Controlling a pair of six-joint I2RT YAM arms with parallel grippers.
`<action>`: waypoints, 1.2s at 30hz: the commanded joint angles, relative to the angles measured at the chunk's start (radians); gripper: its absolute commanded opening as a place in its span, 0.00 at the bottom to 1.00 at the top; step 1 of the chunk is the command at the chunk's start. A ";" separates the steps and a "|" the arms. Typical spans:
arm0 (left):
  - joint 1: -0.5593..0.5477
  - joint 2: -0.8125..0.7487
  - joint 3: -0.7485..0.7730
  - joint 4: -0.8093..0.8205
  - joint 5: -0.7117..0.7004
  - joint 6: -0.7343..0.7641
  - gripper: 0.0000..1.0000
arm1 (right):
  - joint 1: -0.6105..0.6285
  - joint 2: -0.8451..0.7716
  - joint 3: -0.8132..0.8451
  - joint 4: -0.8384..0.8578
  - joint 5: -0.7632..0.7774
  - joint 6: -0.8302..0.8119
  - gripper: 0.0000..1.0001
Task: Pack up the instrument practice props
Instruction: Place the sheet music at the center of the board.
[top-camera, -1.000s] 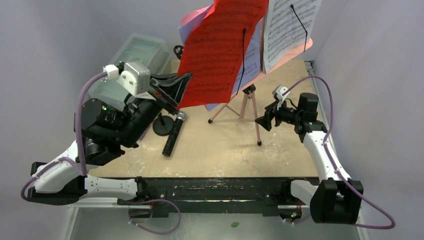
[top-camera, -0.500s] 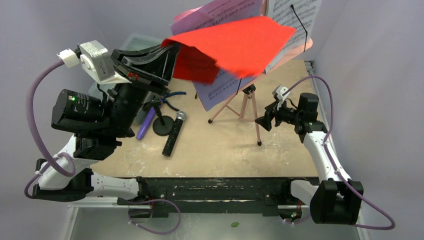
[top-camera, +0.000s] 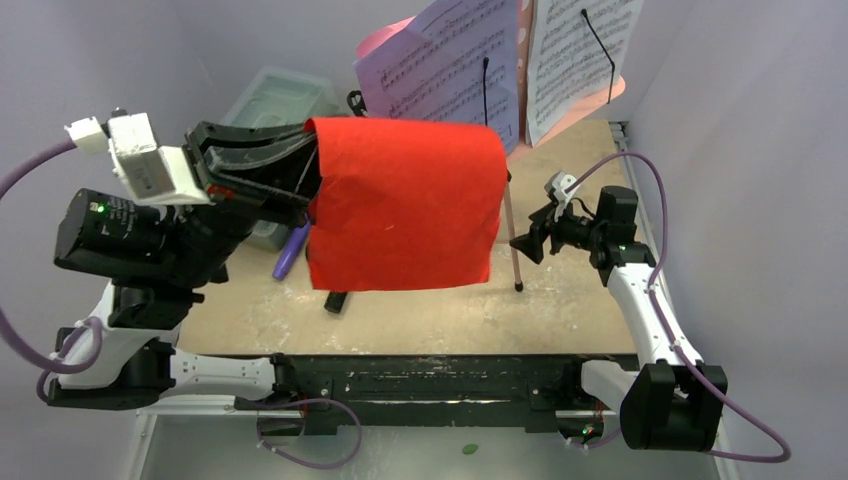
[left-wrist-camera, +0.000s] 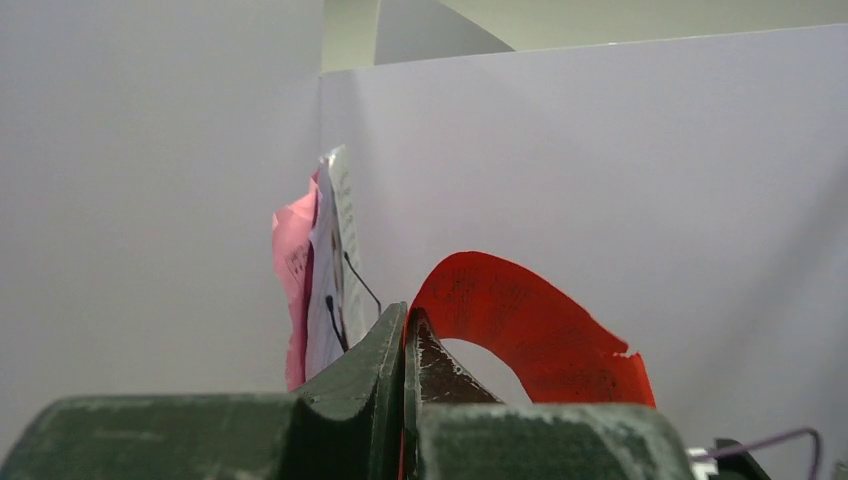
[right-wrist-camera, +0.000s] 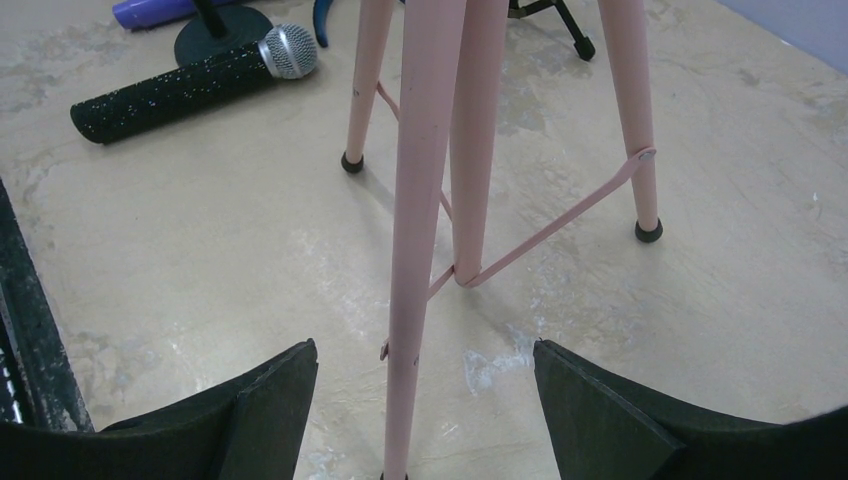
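My left gripper (top-camera: 310, 168) is shut on the edge of the red sheet-music page (top-camera: 405, 205), which hangs in the air in front of the stand and curls over (left-wrist-camera: 530, 330) past the closed jaws (left-wrist-camera: 405, 312). The lilac page (top-camera: 450, 70) and white page (top-camera: 580, 55) sit on the pink music rack (top-camera: 375, 42). My right gripper (top-camera: 525, 245) is open low beside the tripod, with one pink leg (right-wrist-camera: 425, 200) between its fingertips (right-wrist-camera: 422, 347), untouched. The black-silver microphone (right-wrist-camera: 190, 85) and purple microphone (top-camera: 290, 250) lie on the table.
The clear greenish case (top-camera: 280, 95) stands at the back left behind my left arm. A black mic stand base (right-wrist-camera: 222, 20) sits by the microphones. The red page hides the table's middle in the top view. Walls close in on both sides.
My left arm has pulled the red page off the rack and lifted it up and slightly left; it now hangs from the shut jaws. The right arm has not moved.
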 joint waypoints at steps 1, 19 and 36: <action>0.005 -0.087 -0.075 -0.164 0.155 -0.136 0.00 | -0.004 -0.022 0.052 -0.019 -0.007 -0.035 0.83; 0.005 -0.409 -1.009 -0.205 0.227 -0.573 0.00 | -0.004 -0.100 0.052 -0.280 -0.049 -0.353 0.85; 0.006 -0.329 -1.312 0.096 0.073 -0.586 0.00 | 0.000 -0.097 0.103 -0.583 -0.127 -0.636 0.86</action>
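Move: The left hand, already holding the red sheet music high up, has the center of the board roughly 22 cm ahead, 15 cm to its right and 66 cm below. The black microphone lies about 20 cm ahead, 2 cm to its left and nearly as far down; the purple sheet on the stand is about 16 cm ahead and 22 cm right, level with it. From the right hand, the center is some 3 cm ahead, 30 cm left and 18 cm below. The left arm keeps its shut fingers on the end of the red sheet music and sweeps it steeply down, about 48 cm, away from the stand towards the board, first easing back a little and then swinging some 7 cm right, while the fingers tip from pointing up to pointing right and slightly down, slowing near the end. The right hand, still open, draws back about 6 cm and turns some 15 degrees counter-clockwise, coming close to the sheet's far end; contact can't be seen. ##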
